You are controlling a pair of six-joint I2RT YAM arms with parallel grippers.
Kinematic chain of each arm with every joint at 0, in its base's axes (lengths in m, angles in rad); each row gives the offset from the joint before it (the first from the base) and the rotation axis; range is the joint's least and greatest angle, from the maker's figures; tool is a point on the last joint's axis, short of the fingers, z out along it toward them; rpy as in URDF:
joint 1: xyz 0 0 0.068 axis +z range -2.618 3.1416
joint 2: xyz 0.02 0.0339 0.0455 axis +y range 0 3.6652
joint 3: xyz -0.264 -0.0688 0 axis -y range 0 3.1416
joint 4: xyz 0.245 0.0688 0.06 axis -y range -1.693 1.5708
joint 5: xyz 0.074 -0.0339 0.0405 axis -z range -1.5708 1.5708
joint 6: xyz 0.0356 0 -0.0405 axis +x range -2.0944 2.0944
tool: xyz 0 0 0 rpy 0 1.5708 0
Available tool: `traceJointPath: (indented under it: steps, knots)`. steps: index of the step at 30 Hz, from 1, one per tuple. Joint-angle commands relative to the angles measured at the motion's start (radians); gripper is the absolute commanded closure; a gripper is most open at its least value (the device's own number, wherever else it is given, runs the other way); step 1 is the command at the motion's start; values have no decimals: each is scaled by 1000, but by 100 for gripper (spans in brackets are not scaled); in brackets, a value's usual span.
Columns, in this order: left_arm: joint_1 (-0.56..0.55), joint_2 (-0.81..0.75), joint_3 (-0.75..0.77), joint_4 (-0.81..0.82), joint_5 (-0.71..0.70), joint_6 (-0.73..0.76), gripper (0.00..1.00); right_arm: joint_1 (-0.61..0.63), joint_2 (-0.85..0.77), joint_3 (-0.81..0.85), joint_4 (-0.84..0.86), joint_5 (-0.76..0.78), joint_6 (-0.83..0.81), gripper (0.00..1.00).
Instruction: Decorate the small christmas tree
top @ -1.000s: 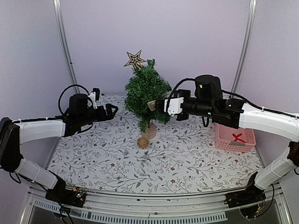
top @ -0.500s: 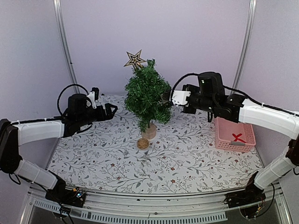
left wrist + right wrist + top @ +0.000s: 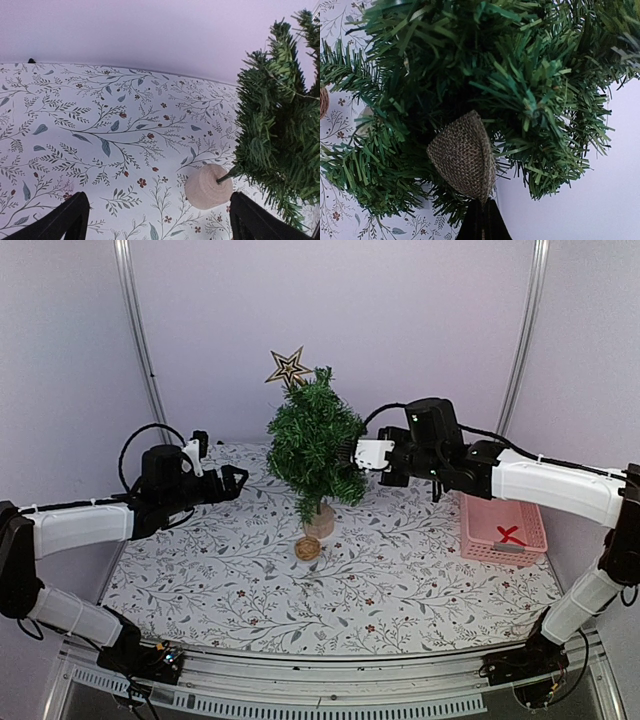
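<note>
The small christmas tree stands at the table's back middle on a round wooden base, with a gold star at its top. My right gripper is against the tree's right side. In the right wrist view it is shut on the lower tip of a brown burlap ornament pushed in among the branches. My left gripper hovers left of the tree. In the left wrist view it is open, nothing between its fingers, with the base just ahead.
A twine ball lies on the floral tablecloth just in front of the tree base. A pink basket with a red item inside sits at the right edge under the right arm. Metal poles and a pale wall close the back.
The right gripper, still shut on the burlap ornament, has moved sideways and slightly down at the tree's right side. The left arm has barely moved.
</note>
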Motion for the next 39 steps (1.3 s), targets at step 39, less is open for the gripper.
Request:
traceJointPath:
  steps: [39]
  knots:
    - [7, 47, 18, 65, 38, 2, 1, -26, -170, -72, 90, -295, -14, 98]
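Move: The burlap ornament, still gripped by the right hand, is among the branches on the tree's right side; the tree's middle is about 5 cm ahead of that hand, 6 cm left and 2 cm below. The star sits some 6 cm ahead, 10 cm left and 17 cm above it; the twine ball lies 3 cm back, 8 cm left and 23 cm below. From the left hand, the tree's middle is roughly 3 cm ahead, 14 cm right and 5 cm up. The burlap ornament, still pinched in the right hand's shut fingers, is nudged a little left in the branches, then swung about 5 cm right and drawn up some 6 cm and back about 4 cm, away from the tree. Near the end the hand eases slightly left again, its wrist rolling left side up and turning counter-clockwise, roughly 10 degrees. ##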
